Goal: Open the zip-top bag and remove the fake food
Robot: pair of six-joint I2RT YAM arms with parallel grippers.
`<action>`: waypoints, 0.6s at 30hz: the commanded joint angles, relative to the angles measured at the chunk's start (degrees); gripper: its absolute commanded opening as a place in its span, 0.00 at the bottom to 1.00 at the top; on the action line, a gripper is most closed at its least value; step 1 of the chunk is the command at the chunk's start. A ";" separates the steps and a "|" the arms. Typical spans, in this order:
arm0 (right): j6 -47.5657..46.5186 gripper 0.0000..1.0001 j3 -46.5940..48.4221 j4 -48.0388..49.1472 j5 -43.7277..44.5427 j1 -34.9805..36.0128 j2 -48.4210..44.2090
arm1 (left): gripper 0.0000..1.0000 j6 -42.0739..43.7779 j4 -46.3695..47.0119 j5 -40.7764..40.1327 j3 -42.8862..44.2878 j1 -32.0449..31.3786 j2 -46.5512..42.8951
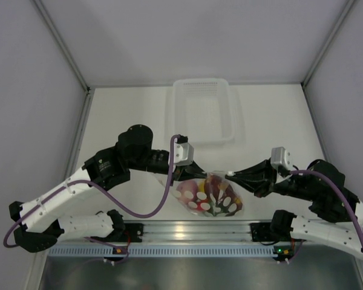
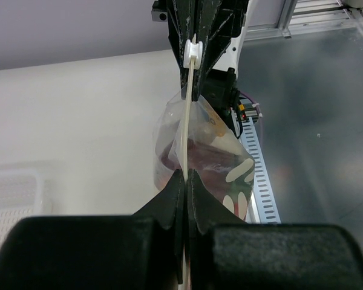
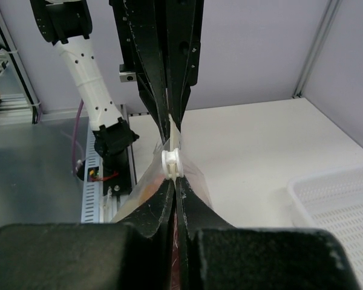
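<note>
The zip-top bag [image 1: 213, 197], see-through with white dots, hangs just above the table's near edge, its zip strip stretched between both grippers. Fake food [image 1: 199, 192] shows through it as red, yellow and dark pieces. My left gripper [image 1: 196, 172] is shut partway along the strip. My right gripper [image 1: 232, 174] is shut on the right end [image 3: 174, 182], right behind the white slider [image 3: 171, 163]. In the left wrist view the slider [image 2: 192, 52] sits at the far jaws, with the bag [image 2: 206, 157] sagging below the strip.
A white mesh basket [image 1: 201, 112] stands on the table behind the bag, also seen at the right wrist view's lower right [image 3: 345, 208]. The aluminium rail [image 1: 187, 232] with the arm bases runs along the near edge under the bag.
</note>
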 commanded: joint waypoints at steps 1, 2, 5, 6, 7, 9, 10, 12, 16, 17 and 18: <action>-0.72 0.00 3.75 0.29 0.49 -0.60 1.25 | 0.00 -0.22 4.81 0.46 1.53 0.24 -1.34; -0.72 0.00 4.79 -0.25 0.58 -0.60 2.03 | 0.00 -0.22 4.81 0.46 1.44 0.24 -1.17; -0.90 0.00 6.64 -2.00 1.01 -0.60 3.36 | 0.00 -0.13 4.81 0.37 1.18 0.24 -0.81; -0.90 0.00 7.17 -2.53 1.63 -0.60 4.49 | 0.00 0.05 4.81 0.20 0.91 0.16 -0.64; -0.90 0.00 8.74 -4.71 3.29 -0.60 5.20 | 0.04 0.48 4.81 -0.15 0.65 0.24 -0.38; -1.68 0.00 10.60 -7.70 4.79 -0.60 8.18 | 0.18 0.92 4.81 -1.91 -0.40 0.33 -0.02; -1.95 0.00 11.56 -9.20 5.58 -0.60 9.24 | 0.28 0.84 4.73 -1.83 -0.76 1.03 0.07; -1.95 0.00 13.94 -12.81 6.11 -0.60 12.23 | 0.36 0.23 4.72 1.83 -1.28 4.09 1.03; -1.95 0.00 16.84 -18.34 6.55 -0.51 16.62 | 0.51 -1.18 4.72 7.40 -1.90 10.08 2.70; -1.95 0.00 17.80 -19.40 7.16 -0.60 18.29 | 0.53 -1.27 4.90 7.92 -1.99 10.35 2.79; -2.04 0.00 18.42 -21.59 7.69 -0.60 19.35 | 0.54 -1.44 5.16 8.19 -2.16 10.70 2.88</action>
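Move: The bag's zip is stretched between my two hands, both still pinching it. The white slider sits level with them, about 5 cm to the right of my left hand and just 1 cm to the left of my right. The fake food hangs in the bag some 12 cm below, 3 cm right of my left hand and 4 cm left of my right. The white basket's middle lies roughly 45 cm ahead of my left hand, 3 cm to its right and some 22 cm below. My left fingers spread to about half open and let go of the zip, and that hand swings forward about 5 cm, dipping slightly. My right hand keeps its shut grip beside the slider: it rises a little, then carries the bag forward, left and down, ending about 3 cm out in each, fingertips tipping some 20 degrees downward. ##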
